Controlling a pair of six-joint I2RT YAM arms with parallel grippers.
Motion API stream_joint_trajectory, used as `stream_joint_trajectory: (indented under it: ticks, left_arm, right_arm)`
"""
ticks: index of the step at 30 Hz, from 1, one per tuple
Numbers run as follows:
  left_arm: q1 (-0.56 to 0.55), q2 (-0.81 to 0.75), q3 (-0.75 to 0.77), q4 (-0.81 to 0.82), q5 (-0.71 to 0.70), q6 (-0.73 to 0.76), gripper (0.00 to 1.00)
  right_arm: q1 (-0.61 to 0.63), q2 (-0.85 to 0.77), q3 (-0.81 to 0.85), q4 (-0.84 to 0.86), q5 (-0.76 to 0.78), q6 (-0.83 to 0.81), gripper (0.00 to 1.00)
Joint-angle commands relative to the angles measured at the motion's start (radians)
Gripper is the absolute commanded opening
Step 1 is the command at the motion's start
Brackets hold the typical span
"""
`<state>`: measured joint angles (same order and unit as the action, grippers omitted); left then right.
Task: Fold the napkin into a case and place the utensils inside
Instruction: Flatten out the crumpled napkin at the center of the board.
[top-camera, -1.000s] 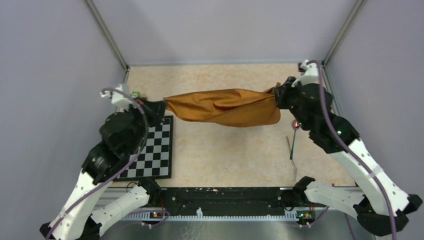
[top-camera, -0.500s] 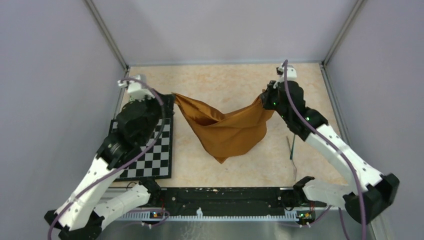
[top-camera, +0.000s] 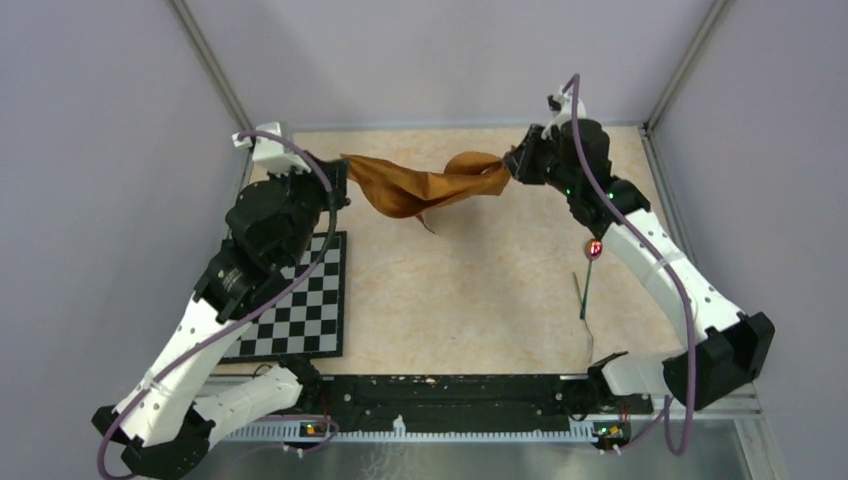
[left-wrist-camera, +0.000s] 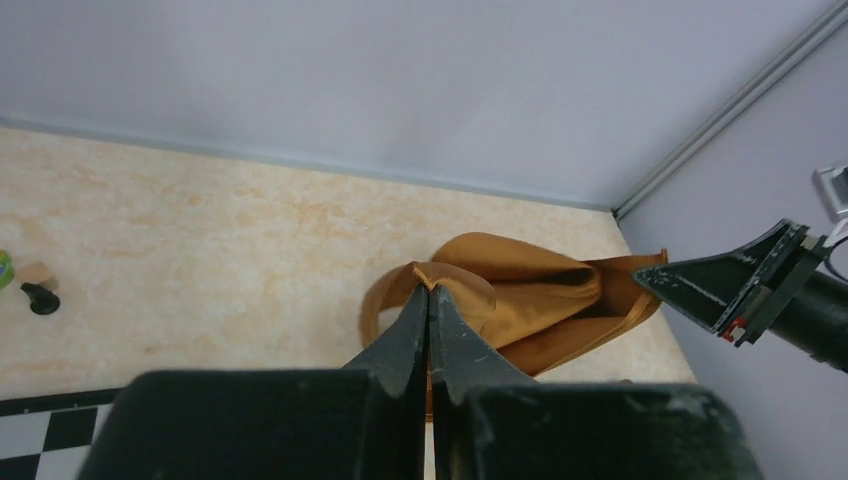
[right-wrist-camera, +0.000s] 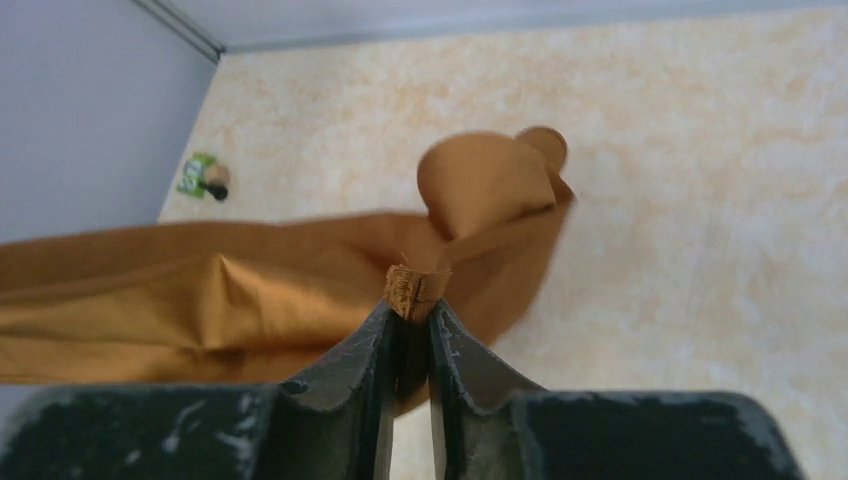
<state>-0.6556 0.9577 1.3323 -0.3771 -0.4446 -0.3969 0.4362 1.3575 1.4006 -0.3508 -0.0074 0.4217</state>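
The rust-orange napkin (top-camera: 420, 185) hangs slack in the air between my two grippers near the far edge of the table. My left gripper (top-camera: 343, 165) is shut on its left corner, seen pinched at the fingertips in the left wrist view (left-wrist-camera: 428, 290), with the napkin (left-wrist-camera: 540, 295) beyond. My right gripper (top-camera: 508, 163) is shut on the right corner, seen in the right wrist view (right-wrist-camera: 411, 300), where the napkin (right-wrist-camera: 200, 300) stretches to the left. One utensil (top-camera: 588, 275), with an iridescent head and a thin dark handle, lies on the table at the right.
A black-and-white checkered mat (top-camera: 300, 300) lies at the near left, partly under my left arm. A small green toy (right-wrist-camera: 204, 178) sits at the far left of the table, also in the left wrist view (left-wrist-camera: 8, 272). Enclosure walls stand close behind.
Both grippers have moved toward the far edge with the napkin; its hanging middle, which drooped low half a second ago, is now bunched up and higher.
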Motion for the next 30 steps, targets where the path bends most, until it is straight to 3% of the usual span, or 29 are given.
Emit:
stream_joint_trajectory:
  ticks: [1,7,11,13,20,24,26,30]
  left_arm:
    - [0.003,-0.071,-0.167,-0.044,0.071,-0.097,0.00]
    - [0.003,-0.165,-0.530,-0.129,0.244,-0.327,0.00]
    - [0.003,-0.198,-0.698,-0.111,0.349,-0.435,0.00]
    - [0.003,-0.196,-0.738,-0.091,0.388,-0.462,0.00]
    - [0.003,-0.183,-0.755,-0.092,0.402,-0.465,0.00]
    - [0.003,-0.187,-0.742,-0.099,0.391,-0.455,0.00]
    - [0.003,-0.186,-0.740,-0.102,0.387,-0.450,0.00]
    - [0.003,-0.190,-0.748,-0.101,0.383,-0.453,0.00]
  right_arm:
    - [0.002,-0.117,-0.258,0.020,-0.052,0.053,0.23]
    - [0.003,-0.199,-0.544,0.040,-0.113,0.109,0.50]
    - [0.004,-0.169,-0.611,0.059,-0.086,0.141,0.57]
    - [0.001,-0.128,-0.610,0.044,-0.034,0.197,0.69]
    - [0.003,-0.008,-0.636,0.122,0.073,0.342,0.70]
    - [0.078,0.109,-0.493,-0.030,0.244,0.271,0.70]
    - [0.108,0.170,-0.412,-0.126,0.339,0.311,0.70]
    - [0.110,0.247,-0.377,-0.174,0.363,0.362,0.67]
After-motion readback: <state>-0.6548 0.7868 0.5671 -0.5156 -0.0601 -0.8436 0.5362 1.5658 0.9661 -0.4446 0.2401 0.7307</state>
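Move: The napkin hangs stretched between the hands, its middle some 12 cm right of the left hand, 5 cm ahead and 9 cm lower; from the right hand, 12 cm left and 3 cm back, at about its height. The board's centre lies 3 cm ahead of the left hand, 13 cm right, 41 cm below; from the right hand, 6 cm back, 12 cm left, 31 cm below. On the table, the chessboard is 18 cm left of the left hand, 9 cm back; the utensils 20 cm right of the right hand, 17 cm back. The napkin is swung down onto the board: both hands drop fast while drawing back about 10 cm. The left keeps its corner pinched, sinks some 32 cm as its fingers tip down, then holds still. The right, its fingers just parting, opens wide and frees its corner on the way, then eases forward a little, still sinking and turning slightly clockwise, to hover by that corner. ##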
